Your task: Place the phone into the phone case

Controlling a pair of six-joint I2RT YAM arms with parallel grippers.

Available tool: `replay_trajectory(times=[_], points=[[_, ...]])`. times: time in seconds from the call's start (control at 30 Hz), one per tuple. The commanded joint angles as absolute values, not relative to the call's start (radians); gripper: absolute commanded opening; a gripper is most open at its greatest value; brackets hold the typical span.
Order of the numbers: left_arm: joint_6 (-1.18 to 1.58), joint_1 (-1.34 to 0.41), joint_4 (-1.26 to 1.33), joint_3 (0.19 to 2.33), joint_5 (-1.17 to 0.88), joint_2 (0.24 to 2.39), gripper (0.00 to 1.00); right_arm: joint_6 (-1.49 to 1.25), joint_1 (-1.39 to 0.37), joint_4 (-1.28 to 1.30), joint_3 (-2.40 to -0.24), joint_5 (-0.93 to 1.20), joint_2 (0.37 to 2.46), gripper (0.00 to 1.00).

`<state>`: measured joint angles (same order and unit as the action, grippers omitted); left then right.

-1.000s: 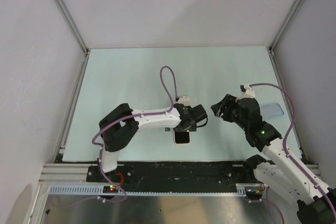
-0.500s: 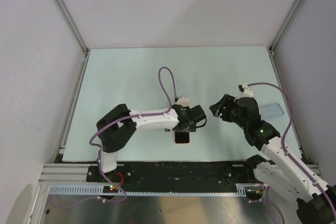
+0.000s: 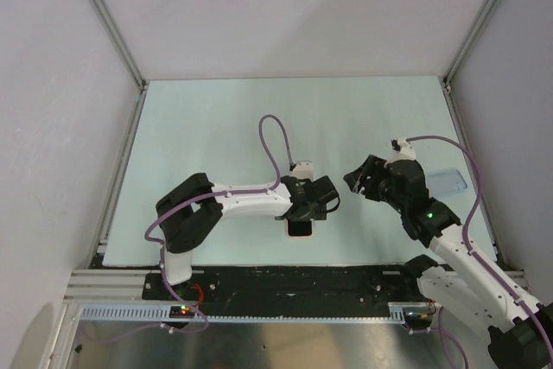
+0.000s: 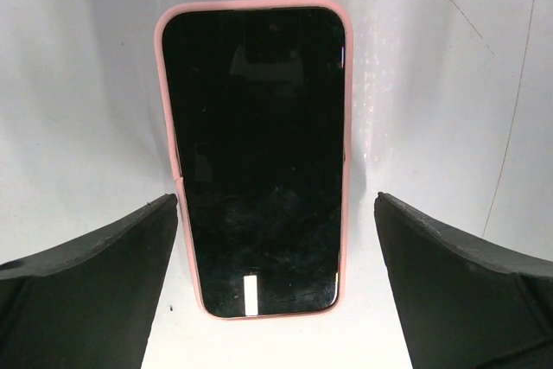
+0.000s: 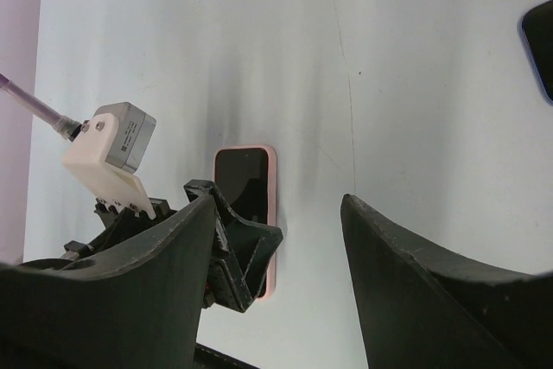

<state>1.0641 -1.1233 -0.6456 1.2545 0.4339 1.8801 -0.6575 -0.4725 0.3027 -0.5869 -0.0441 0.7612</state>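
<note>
A black-screened phone (image 4: 255, 157) lies flat, screen up, inside a pink case (image 4: 347, 127) whose rim shows all round it. It also shows in the top view (image 3: 300, 229) near the table's front edge, and in the right wrist view (image 5: 244, 181). My left gripper (image 4: 276, 199) is open and empty, hovering just above the phone's near end with a finger on either side, not touching it. From above, it (image 3: 313, 209) covers part of the phone. My right gripper (image 3: 356, 181) is open and empty, held to the right of the phone. It (image 5: 276, 200) looks down at it.
A flat bluish translucent object (image 3: 450, 181) lies near the table's right edge; a dark corner of another object shows in the right wrist view. The left arm's purple cable (image 3: 275, 140) loops above the table. The black base rail (image 3: 285, 278) runs along the front.
My left gripper has shifted slightly, covering more of the phone. The right gripper has barely moved.
</note>
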Motion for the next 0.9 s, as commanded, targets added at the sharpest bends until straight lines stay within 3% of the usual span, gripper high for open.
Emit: replay_trajectory(times=[0.0,0.17,0.6,0.87], points=[[1.051,-1.125,-0.622,1.253,0.431,1.876,1.00,-0.649,-0.469,0.284,-0.591,-0.047,0.754,0.65],[1.045,-1.126,-0.621,1.237,0.430,1.898,0.97,-0.647,-0.469,0.289,-0.590,-0.047,0.748,0.65],[0.986,-1.062,-0.617,1.167,0.487,1.879,0.69,-0.648,-0.472,0.275,-0.586,-0.041,0.760,0.65],[0.721,-0.877,-0.526,1.116,0.478,1.839,0.67,-0.638,-0.470,0.251,-0.587,-0.051,0.786,0.65]])
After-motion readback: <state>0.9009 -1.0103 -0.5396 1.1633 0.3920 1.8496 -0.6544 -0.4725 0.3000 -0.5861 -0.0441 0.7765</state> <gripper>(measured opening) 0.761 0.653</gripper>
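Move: The phone, already lying in its pink case, is almost under the left gripper: its middle is about 1 cm ahead, 1 cm left and some 2 cm below, with the open fingers astride its long sides. The black case lies roughly 15 cm ahead and 31 cm right, the clear case 11 cm ahead and 47 cm right. From the right hand, the phone is about 16 cm left, 1 cm back and 16 cm lower. Bring the left gripper down about 1 cm, easing slightly left, and close the fingers by about a quarter of their range until they pinch both long sides of the pink case near mid-length. Keep that pinch and, staying level without turning the wrist, drag case and phone along the table, forward some 3 cm and left a little over 2 cm, gathering speed. ##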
